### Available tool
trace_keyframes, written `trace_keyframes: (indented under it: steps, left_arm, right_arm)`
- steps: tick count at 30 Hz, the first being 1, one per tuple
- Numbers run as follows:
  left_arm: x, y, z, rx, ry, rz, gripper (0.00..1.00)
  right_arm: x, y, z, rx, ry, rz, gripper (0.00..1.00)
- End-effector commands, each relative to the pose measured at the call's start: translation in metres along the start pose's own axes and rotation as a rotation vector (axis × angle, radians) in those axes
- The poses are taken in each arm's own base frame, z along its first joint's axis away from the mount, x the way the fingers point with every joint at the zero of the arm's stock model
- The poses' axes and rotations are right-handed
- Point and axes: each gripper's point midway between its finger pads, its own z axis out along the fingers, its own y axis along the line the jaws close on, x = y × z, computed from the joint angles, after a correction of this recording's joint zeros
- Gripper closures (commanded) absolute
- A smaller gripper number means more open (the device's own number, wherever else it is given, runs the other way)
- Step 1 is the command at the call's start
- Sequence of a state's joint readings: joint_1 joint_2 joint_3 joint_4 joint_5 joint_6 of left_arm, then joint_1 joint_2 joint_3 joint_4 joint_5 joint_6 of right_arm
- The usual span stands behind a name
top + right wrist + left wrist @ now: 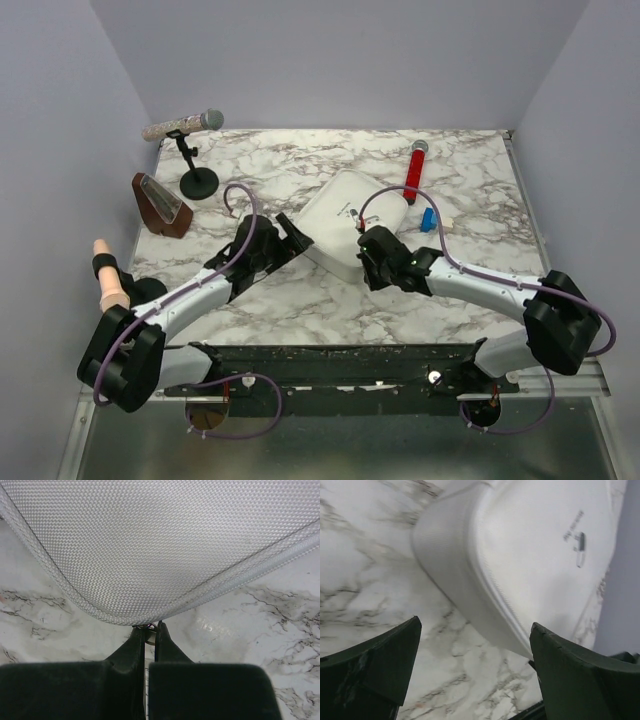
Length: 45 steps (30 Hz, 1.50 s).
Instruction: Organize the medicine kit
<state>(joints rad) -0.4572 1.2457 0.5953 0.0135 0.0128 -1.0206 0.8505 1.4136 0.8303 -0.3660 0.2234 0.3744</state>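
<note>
The medicine kit (345, 215) is a pale grey-white case with rounded corners, lying closed in the middle of the marble table. Its lid carries a small capsule mark (579, 549). My left gripper (290, 238) stands open just off the kit's left corner, and in the left wrist view (475, 630) bare table and part of the kit's side show between its fingers. My right gripper (372, 250) is at the kit's near corner. In the right wrist view the woven kit (160, 540) fills the top, and the right gripper (150, 628) is shut on a small metal pull (150, 634) at its edge.
A red cylinder (414, 170) and a small blue item (428, 218) lie right of the kit. A microphone (185, 125) on a black stand (198, 183) and a brown metronome (160, 205) stand at the back left. A peach-coloured object (108, 278) sits off the table's left edge.
</note>
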Motion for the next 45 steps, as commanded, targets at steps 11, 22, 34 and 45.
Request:
trace_keyframes:
  steps: [11, 22, 34, 45]
  left_arm:
    - [0.051, -0.063, 0.026, 0.114, 0.075, -0.028, 0.05]
    - [0.026, -0.028, 0.036, -0.008, 0.044, 0.085, 0.43]
    - [-0.012, 0.038, 0.029, -0.112, -0.004, 0.072, 1.0]
    - [-0.024, 0.054, 0.038, -0.134, 0.005, 0.039, 1.0]
  right_arm:
    - [-0.009, 0.008, -0.004, 0.011, 0.01, -0.064, 0.99]
    - [-0.015, 0.033, -0.001, -0.031, 0.006, -0.123, 0.99]
    - [-0.026, 0.058, 0.011, -0.007, 0.017, -0.19, 0.99]
    - [0.014, -0.013, 0.011, 0.118, 0.078, -0.06, 0.99]
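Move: The medicine bag's near rim lies about 8 cm to the wide-open left hand's right, 1 cm back and 2 cm below; the bag's middle is some 12 cm right and 3 cm ahead of that hand. The right hand already holds the zipper pull at the bag's near corner; from it that rim is 7 cm left and 6 cm ahead, the blue block about 15 cm right and 14 cm ahead. Left hand swings 8 cm right, shuts on the bag's rim drawing left and forward; right keeps the pull, shifting left. ##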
